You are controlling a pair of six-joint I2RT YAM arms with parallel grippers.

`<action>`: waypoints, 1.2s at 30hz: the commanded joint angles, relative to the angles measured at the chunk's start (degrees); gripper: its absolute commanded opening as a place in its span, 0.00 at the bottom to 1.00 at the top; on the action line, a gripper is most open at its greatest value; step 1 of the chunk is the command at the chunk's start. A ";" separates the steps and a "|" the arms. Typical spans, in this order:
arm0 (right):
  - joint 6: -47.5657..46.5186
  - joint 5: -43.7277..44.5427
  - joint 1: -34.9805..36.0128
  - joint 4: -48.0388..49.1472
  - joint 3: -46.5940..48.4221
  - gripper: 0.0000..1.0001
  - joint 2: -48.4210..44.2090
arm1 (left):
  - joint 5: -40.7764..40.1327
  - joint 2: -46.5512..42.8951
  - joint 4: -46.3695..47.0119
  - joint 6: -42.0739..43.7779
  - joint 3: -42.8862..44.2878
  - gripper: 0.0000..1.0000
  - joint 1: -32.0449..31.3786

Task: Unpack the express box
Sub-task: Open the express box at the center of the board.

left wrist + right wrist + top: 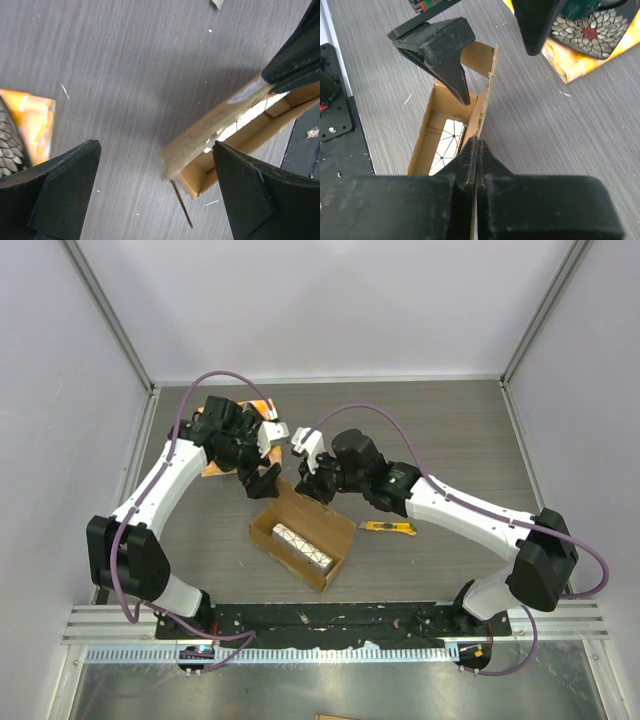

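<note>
The express box (270, 532) lies open in the middle of the table, a brown cardboard trough with a white patterned packet (303, 547) inside. Its far long flap (487, 92) stands upright. My right gripper (476, 141) is shut on that flap's edge, seen from above at the box's far side (318, 486). My left gripper (155, 195) is open, with its fingers (65, 195) spread on either side of the same flap (215, 122) and not touching it. In the top view the left gripper (265, 480) hangs over the box's far left corner.
A yellow utility knife (390, 528) lies right of the box. A dark patterned dish (585, 25) on an orange cloth (32, 117) sits behind the left gripper. The black base rail (330, 620) runs along the near edge.
</note>
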 commanded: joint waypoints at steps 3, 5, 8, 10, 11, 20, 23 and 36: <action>-2.42 -1.28 1.37 -0.11 5.35 0.01 -0.03 | 7.07 -0.74 -5.75 8.13 6.24 1.00 -0.22; -2.77 -0.49 1.73 -0.02 5.09 0.01 -0.29 | 11.29 0.22 -12.92 14.25 7.91 1.00 -0.31; -3.38 0.57 2.26 1.20 4.30 0.01 -0.99 | 13.84 4.08 -24.69 20.78 10.45 1.00 -1.28; -3.91 0.57 2.43 2.34 4.21 0.01 -1.61 | 14.37 8.98 -30.86 27.02 12.04 0.98 -1.98; -4.26 0.57 2.43 2.35 4.56 0.01 -1.61 | 14.90 10.93 -37.25 29.21 13.79 0.96 -2.16; -4.79 -0.75 2.52 0.33 7.03 0.01 -0.38 | 15.17 5.43 -31.08 32.84 7.32 1.00 -3.03; -4.53 -0.92 2.61 1.29 6.15 0.01 -0.64 | 13.59 4.10 -30.63 32.49 6.95 1.00 -3.48; -4.27 -1.54 2.61 2.70 6.76 0.01 -0.29 | 11.48 5.15 -34.06 31.79 8.62 0.04 -5.32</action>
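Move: The right hand already holds the upper edge of the raised lid in its shut fingers. For the open left hand, the stretch of lid edge beside those fingertips lies about 5 cm back and 4 cm to its right, roughly level. The white packet inside the box is some 9 cm back, 8 cm right and 14 cm below the left hand; the yellow knife is 5 cm back and 31 cm right of that hand, 17 cm down. The left fingers close from wide open onto the express box's lid edge, pinching it right beside the right fingertips. To get there the left hand rises a little, comes back about 6 cm and right about 3 cm, dipping and rising again on the way, while turning some 30 degrees clockwise. The right hand keeps its pinch and eases up about 2 cm. ##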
